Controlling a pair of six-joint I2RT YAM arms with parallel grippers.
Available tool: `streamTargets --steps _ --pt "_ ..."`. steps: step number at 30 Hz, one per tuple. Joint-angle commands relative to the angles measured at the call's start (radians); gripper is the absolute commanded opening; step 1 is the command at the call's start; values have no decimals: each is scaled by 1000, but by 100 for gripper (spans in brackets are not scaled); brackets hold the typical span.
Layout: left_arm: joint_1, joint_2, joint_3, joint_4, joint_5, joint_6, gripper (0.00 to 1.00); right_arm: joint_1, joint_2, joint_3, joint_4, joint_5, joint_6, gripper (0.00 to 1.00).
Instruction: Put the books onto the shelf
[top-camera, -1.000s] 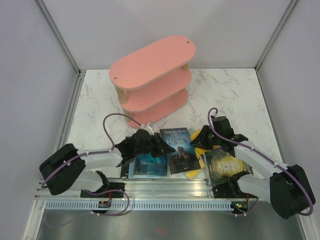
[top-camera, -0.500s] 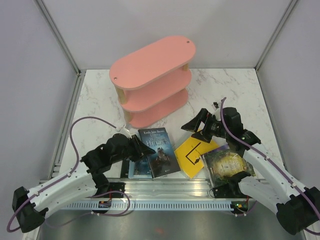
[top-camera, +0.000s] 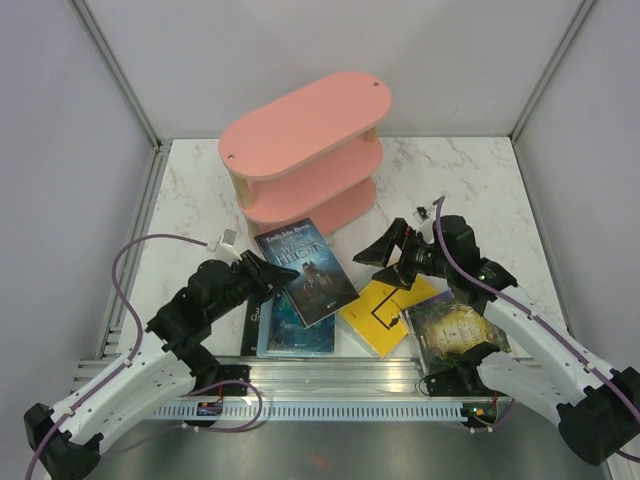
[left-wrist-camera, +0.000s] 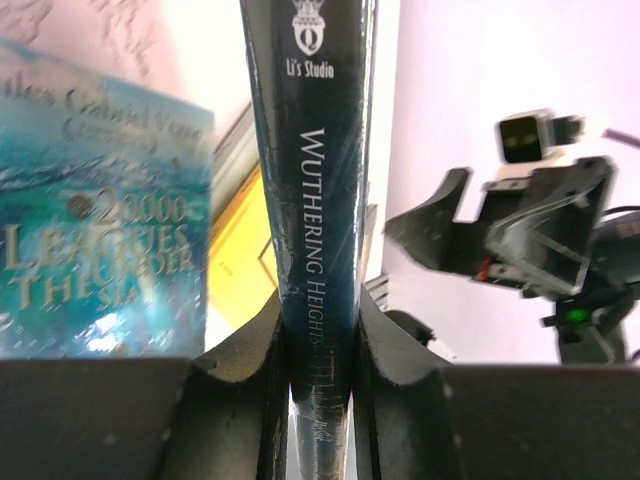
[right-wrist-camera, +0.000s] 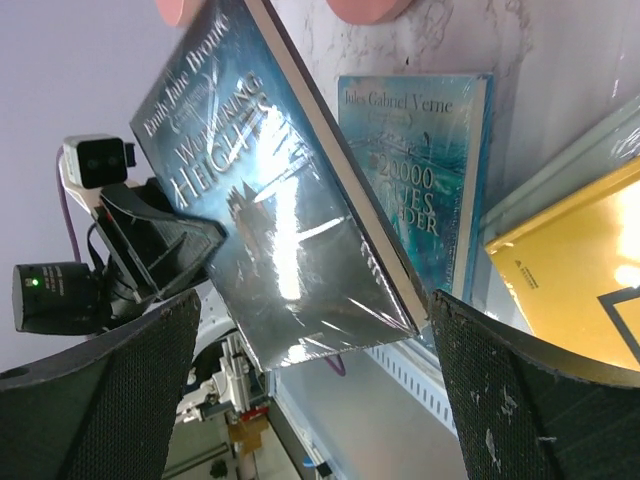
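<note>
The pink shelf (top-camera: 305, 160) stands at the back of the table, its tiers bare. My left gripper (top-camera: 262, 278) is shut on the spine edge of the dark castle book (top-camera: 305, 270), holding it tilted above the table in front of the shelf. In the left wrist view its spine (left-wrist-camera: 318, 200) is clamped between the fingers (left-wrist-camera: 250, 380). The teal book (top-camera: 295, 325), yellow book (top-camera: 385, 310) and green-gold book (top-camera: 450, 330) lie flat near the front edge. My right gripper (top-camera: 385, 255) hangs open above the yellow book, facing the held book (right-wrist-camera: 260, 220), holding nothing.
A black book (top-camera: 249, 322) peeks out under the teal one's left side. The metal rail (top-camera: 330, 385) runs along the near edge. Grey walls close in the marble table (top-camera: 470, 190) on three sides.
My left arm has lifted the dark castle book off the pile and carried it back toward the shelf. My right gripper opened and rose off the yellow book.
</note>
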Motion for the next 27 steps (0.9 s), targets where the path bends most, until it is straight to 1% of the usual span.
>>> streamTargets --steps 1,5,10,15,16,19,20,21,23,24,26,27 --pt "27 2 88 297 26 -56 2 41 24 32 41 24 33 98" --pt "53 25 82 382 63 -91 2 99 53 52 47 58 49 98" --pt "68 43 96 393 76 -84 2 127 56 37 110 80 96 98" --pt "74 39 33 501 74 -144 2 154 76 -5 280 78 222 98" --pt "76 39 21 511 72 -150 2 160 82 -12 347 80 237 96" --pt "80 40 -2 546 66 -173 2 177 107 -17 454 75 297 89" --pt "83 43 -5 551 68 -180 2 183 113 -11 471 75 305 86" --pt "86 46 -5 551 69 -181 2 185 123 -6 492 74 309 77" --pt "90 57 -4 546 75 -179 2 190 131 10 504 75 316 63" --pt "91 59 -2 537 77 -176 2 191 134 17 511 75 316 48" --pt "97 63 10 488 82 -161 2 190 136 32 514 80 308 33" --pt "97 65 24 459 83 -153 2 190 137 35 514 81 305 15"
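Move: Wuthering Heights, already pinched along its spine by the left hand, is centred some 5 cm to that hand's right and 1 cm ahead, slightly lower; from the open right hand it is about 13 cm left, level fore and aft, 3 cm down. The shelf's middle stands roughly 22 cm ahead and 5 cm right of the left hand, the blue Verne book 2 cm back, 4 cm right and 19 cm below it. Under the right hand, the yellow book lies 5 cm back, 1 cm right, 19 cm down. The right hand's wide-open fingers close on the free page edge of Wuthering Heights and pinch it, after travelling left some 6 cm, dipping a little first and then rising about 5 cm net. Meanwhile the left hand keeps its grip on the spine and lifts the book about 7 cm and forward 4 cm towards the shelf; both hands tip their fingers upward by 15 to 20 degrees. ##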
